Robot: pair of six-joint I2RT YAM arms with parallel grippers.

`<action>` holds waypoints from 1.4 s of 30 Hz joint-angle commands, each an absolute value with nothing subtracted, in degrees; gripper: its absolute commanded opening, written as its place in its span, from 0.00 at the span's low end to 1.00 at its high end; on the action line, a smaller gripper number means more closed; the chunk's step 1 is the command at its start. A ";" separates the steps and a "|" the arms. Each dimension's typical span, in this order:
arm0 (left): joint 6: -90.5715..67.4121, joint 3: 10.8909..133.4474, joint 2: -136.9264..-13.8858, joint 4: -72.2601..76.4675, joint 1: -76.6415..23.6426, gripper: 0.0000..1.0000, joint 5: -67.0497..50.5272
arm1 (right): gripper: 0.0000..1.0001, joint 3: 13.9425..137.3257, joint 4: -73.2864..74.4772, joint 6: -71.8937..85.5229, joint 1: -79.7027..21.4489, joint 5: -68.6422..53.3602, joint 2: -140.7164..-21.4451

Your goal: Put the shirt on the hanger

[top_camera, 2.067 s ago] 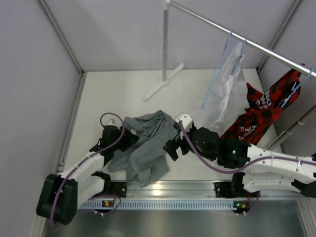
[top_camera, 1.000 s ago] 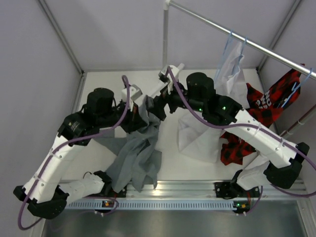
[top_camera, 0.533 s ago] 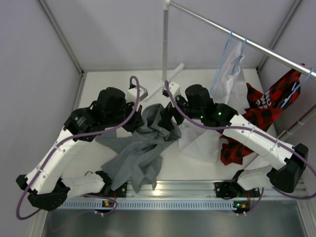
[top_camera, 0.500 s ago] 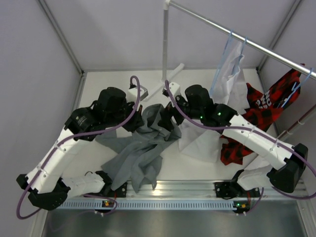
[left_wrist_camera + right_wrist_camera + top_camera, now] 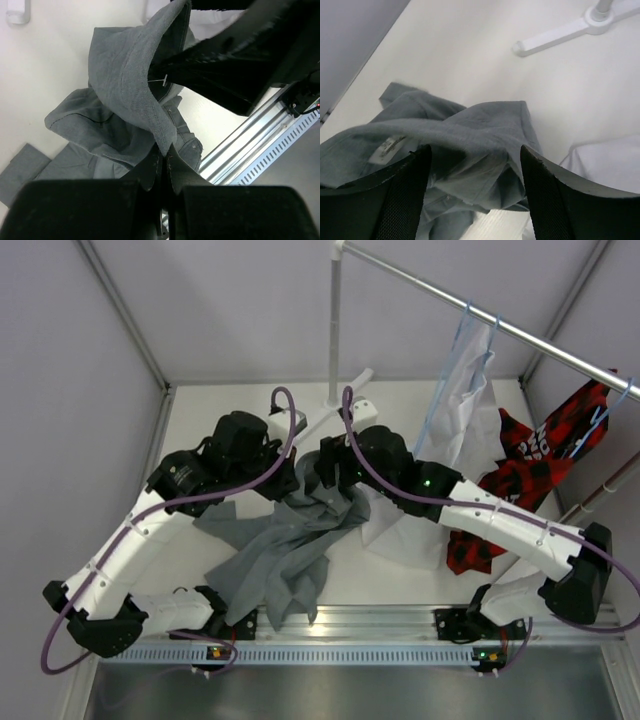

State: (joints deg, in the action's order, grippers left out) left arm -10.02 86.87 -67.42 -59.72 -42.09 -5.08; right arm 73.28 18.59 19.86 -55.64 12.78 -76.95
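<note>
The grey shirt [image 5: 285, 545] hangs in a bunch from my left gripper [image 5: 292, 485], with its lower part lying on the table. In the left wrist view the left gripper [image 5: 164, 155] is shut on the shirt's [image 5: 125, 75] hem edge. My right gripper [image 5: 322, 472] sits close beside it at the raised fold. In the right wrist view the right gripper [image 5: 475, 150] is open, and its fingers straddle a ridge of the shirt [image 5: 470, 125] without pinching it. The thin light-blue hanger [image 5: 440, 390] hangs on the rail at the right.
A white shirt [image 5: 455, 410] and a red-and-black garment [image 5: 520, 470] hang from the metal rail [image 5: 520, 335] at the right. The white stand post [image 5: 335, 320] rises at the back, its foot [image 5: 560, 32] close behind the grippers. An aluminium rail [image 5: 350, 625] runs along the near edge.
The left gripper has come up with the raised shirt. The right gripper has moved left onto the fold beside the left gripper, and its jaws stand narrower than before.
</note>
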 commanded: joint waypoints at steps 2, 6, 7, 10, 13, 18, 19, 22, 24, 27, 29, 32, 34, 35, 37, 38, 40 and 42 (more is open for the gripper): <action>-11.16 86.31 -66.36 -55.02 -42.28 0.00 -5.80 | 0.67 78.03 18.28 25.49 -58.44 27.50 -81.55; -11.77 85.78 -65.83 -54.58 -42.28 0.00 -2.13 | 0.49 79.98 20.47 24.70 -59.59 31.80 -84.11; -12.04 85.52 -65.66 -54.49 -42.28 0.00 -0.46 | 0.40 79.89 20.65 23.83 -59.85 32.69 -84.11; -13.00 85.43 -64.43 -54.58 -42.28 0.00 9.29 | 0.00 79.89 20.65 20.68 -60.20 34.63 -82.89; -12.83 86.66 -62.58 -53.53 -42.28 0.00 21.94 | 0.00 82.43 19.87 12.53 -60.47 33.06 -80.60; -5.13 98.33 -60.56 -45.92 -42.28 0.00 39.78 | 0.00 97.53 20.82 -3.14 -60.64 17.70 -78.31; -3.18 100.26 -60.21 -43.62 -42.28 0.00 40.08 | 0.00 103.48 21.53 -5.95 -60.64 15.40 -78.57; 4.64 106.77 -58.28 -34.76 -42.28 0.00 33.44 | 0.00 112.63 22.15 -8.87 -60.91 9.77 -78.22; 8.41 112.55 -58.27 -32.00 -42.28 0.00 27.89 | 0.00 116.44 22.67 -9.75 -61.17 6.52 -77.96; 11.59 120.73 -59.67 -31.81 -42.01 0.00 17.42 | 0.00 120.41 22.24 -10.63 -61.61 3.97 -76.47; 12.56 126.63 -60.21 -31.64 -40.00 0.00 12.43 | 0.00 120.15 20.83 -10.72 -61.61 3.25 -74.19; 13.10 129.20 -59.33 -31.64 -31.76 0.00 1.64 | 0.00 119.80 20.83 -10.02 -61.70 1.24 -72.34; 12.40 127.63 -58.71 -31.55 -20.96 0.00 -6.03 | 0.00 118.57 20.74 -9.58 -61.70 0.44 -71.37; 9.96 126.57 -57.84 -31.12 -17.61 0.00 -9.89 | 0.00 118.13 21.00 -9.15 -61.70 1.05 -71.45; 6.35 118.10 -55.56 -28.23 -12.49 0.00 -9.06 | 0.00 115.95 21.97 -7.74 -61.70 3.15 -71.63; 3.02 115.51 -54.07 -27.43 -12.31 0.00 -5.92 | 0.00 114.10 22.49 -6.52 -61.70 6.56 -71.54; 0.01 110.07 -53.44 -28.12 -12.39 0.00 -2.56 | 0.00 106.81 22.06 -4.84 -61.79 10.96 -70.32; -6.83 99.27 -53.26 -28.13 -12.39 0.00 -4.81 | 0.00 101.54 21.45 -0.21 -61.61 18.61 -69.61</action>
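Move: Just in front of my open right fingers, about 2 cm ahead and 2 cm lower, is the free edge of the gray shirt. From my left hand, already pinching the shirt, that edge lies some 7 cm right, 2 cm ahead and about level. The shirt's trailing body is roughly 25 cm below my right hand, 12 cm left and 15 cm back. The rack foot's near end is 18 cm ahead and 7 cm left, the white shirt 20 cm right and 5 cm ahead. I ease my right hand 2–3 cm forward and down and pinch the shirt's free edge, my left keeping its hold. Then I swing both hands up fast, about 30 cm, tipping the fingers up some 40–60 degrees, the left drifting left and the right pulling back about 10 cm, before both sink a few centimetres. ##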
